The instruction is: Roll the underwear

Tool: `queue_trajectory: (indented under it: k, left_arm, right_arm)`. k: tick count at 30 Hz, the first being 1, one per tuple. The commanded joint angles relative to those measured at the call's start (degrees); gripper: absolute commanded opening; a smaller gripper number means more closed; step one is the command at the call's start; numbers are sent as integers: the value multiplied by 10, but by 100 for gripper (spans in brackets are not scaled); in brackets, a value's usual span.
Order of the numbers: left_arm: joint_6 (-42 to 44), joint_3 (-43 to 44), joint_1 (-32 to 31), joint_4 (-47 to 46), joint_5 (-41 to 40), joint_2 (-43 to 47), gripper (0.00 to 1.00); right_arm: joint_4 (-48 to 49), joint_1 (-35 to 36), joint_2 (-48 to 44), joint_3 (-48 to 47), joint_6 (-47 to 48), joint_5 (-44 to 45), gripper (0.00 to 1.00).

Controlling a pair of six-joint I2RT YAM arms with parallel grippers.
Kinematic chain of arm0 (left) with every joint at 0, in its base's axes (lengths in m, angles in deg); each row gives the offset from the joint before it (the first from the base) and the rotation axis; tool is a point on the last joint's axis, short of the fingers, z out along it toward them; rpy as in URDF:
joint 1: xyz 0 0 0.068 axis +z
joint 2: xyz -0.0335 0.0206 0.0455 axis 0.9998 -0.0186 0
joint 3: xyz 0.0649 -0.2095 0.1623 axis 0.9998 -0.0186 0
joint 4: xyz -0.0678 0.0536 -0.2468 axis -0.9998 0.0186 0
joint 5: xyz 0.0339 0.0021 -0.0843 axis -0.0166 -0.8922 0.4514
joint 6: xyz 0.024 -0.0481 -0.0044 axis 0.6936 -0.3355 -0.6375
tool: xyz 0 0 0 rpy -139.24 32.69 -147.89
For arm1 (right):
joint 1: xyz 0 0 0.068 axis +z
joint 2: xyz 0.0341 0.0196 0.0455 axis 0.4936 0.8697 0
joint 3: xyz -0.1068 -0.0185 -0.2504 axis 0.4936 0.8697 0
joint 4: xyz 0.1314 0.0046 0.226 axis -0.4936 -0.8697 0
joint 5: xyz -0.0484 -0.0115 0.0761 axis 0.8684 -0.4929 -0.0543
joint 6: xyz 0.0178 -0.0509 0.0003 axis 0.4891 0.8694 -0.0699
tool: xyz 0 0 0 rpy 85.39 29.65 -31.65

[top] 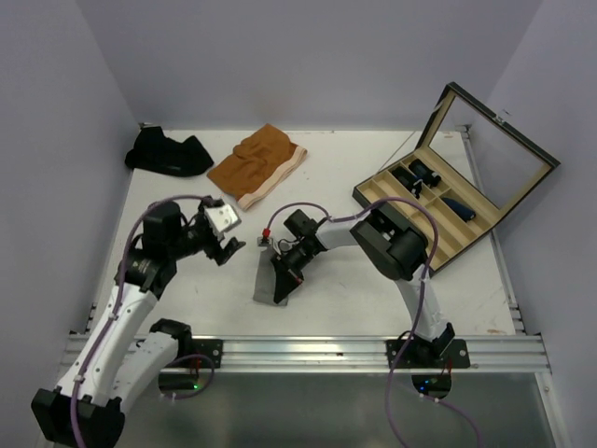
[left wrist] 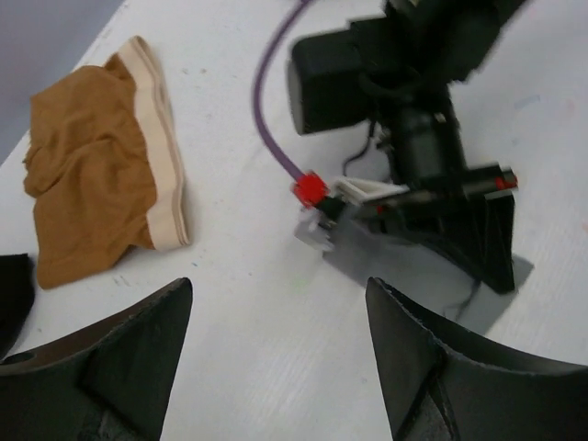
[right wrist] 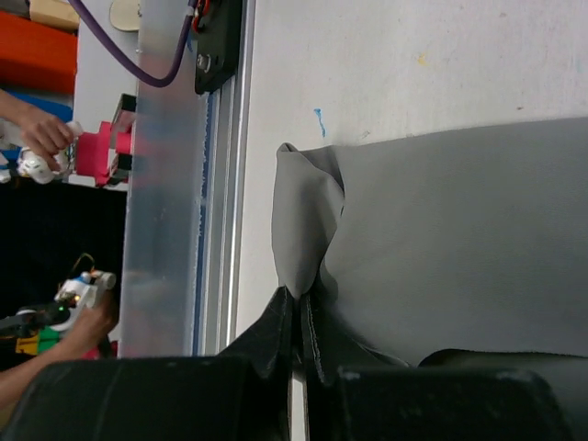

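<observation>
A light grey underwear (top: pixel 265 291) lies near the table's front middle, one edge pinched up into a fold. My right gripper (top: pixel 284 276) is shut on that fold of grey underwear (right wrist: pixel 459 230), the fingertips (right wrist: pixel 299 296) pressed together around the cloth. My left gripper (top: pixel 227 245) hovers just left of it, open and empty (left wrist: pixel 276 292), with bare table between the fingers. The rust-orange underwear (top: pixel 256 166) with a cream waistband lies flat at the back middle (left wrist: pixel 92 193). A black underwear (top: pixel 168 152) sits crumpled at the back left.
A wooden compartment box (top: pixel 438 219) with its glass lid raised stands at the right, with dark rolls (top: pixel 424 173) in some compartments. An aluminium rail (top: pixel 308 353) runs along the front edge (right wrist: pixel 175 184). Purple walls enclose the table on the left, back and right.
</observation>
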Motion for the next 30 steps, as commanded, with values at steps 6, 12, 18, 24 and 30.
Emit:
queue_trajectory:
  k: [6,12,18,24,30]
  left_arm:
    - [285,-138,-123,91,-1,14,68]
    - [342,-162,-171,55,3,-52,62]
    - [343,-186,-248,12,-12,-63,60]
    - [307,-198,-316,-46,-58,-92,57]
    - [285,-198,-337,-79,-95,-145,45]
  right_arm:
    - [-36,-18,73,-1,19,95,0]
    - [-43,-24,83,-7,18,92,0]
    - [-44,-28,87,-8,19,89,0]
    - [-48,-30,90,-8,22,87,0]
    - [-59,-31,91,-14,34,90,0]
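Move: The underwear's near end, folded over and pinched in the right fingers, lies about 12 cm back from the left hand, 8 cm to its right and some 20 cm below. The right fingertips stand just to the right of that fold, about 10 cm back and 10 cm right of the left hand. The brown cloth is some 24 cm ahead and 5 cm right of the left hand. From the right hand, the fold's middle lies 2 cm left and 1 cm back. The right fingers keep their pinch on the underwear's near fold, holding it in place with barely a tilt, while the left hand swoops down about 19 cm, back 12 and then to the right, to that fold beside the right fingertips. On the way the left wrist turns clockwise some 45 degrees and tips its fingers steeper down, and its gap narrows to about half open, the tips coming to either side of the fold; contact can't be settled. ##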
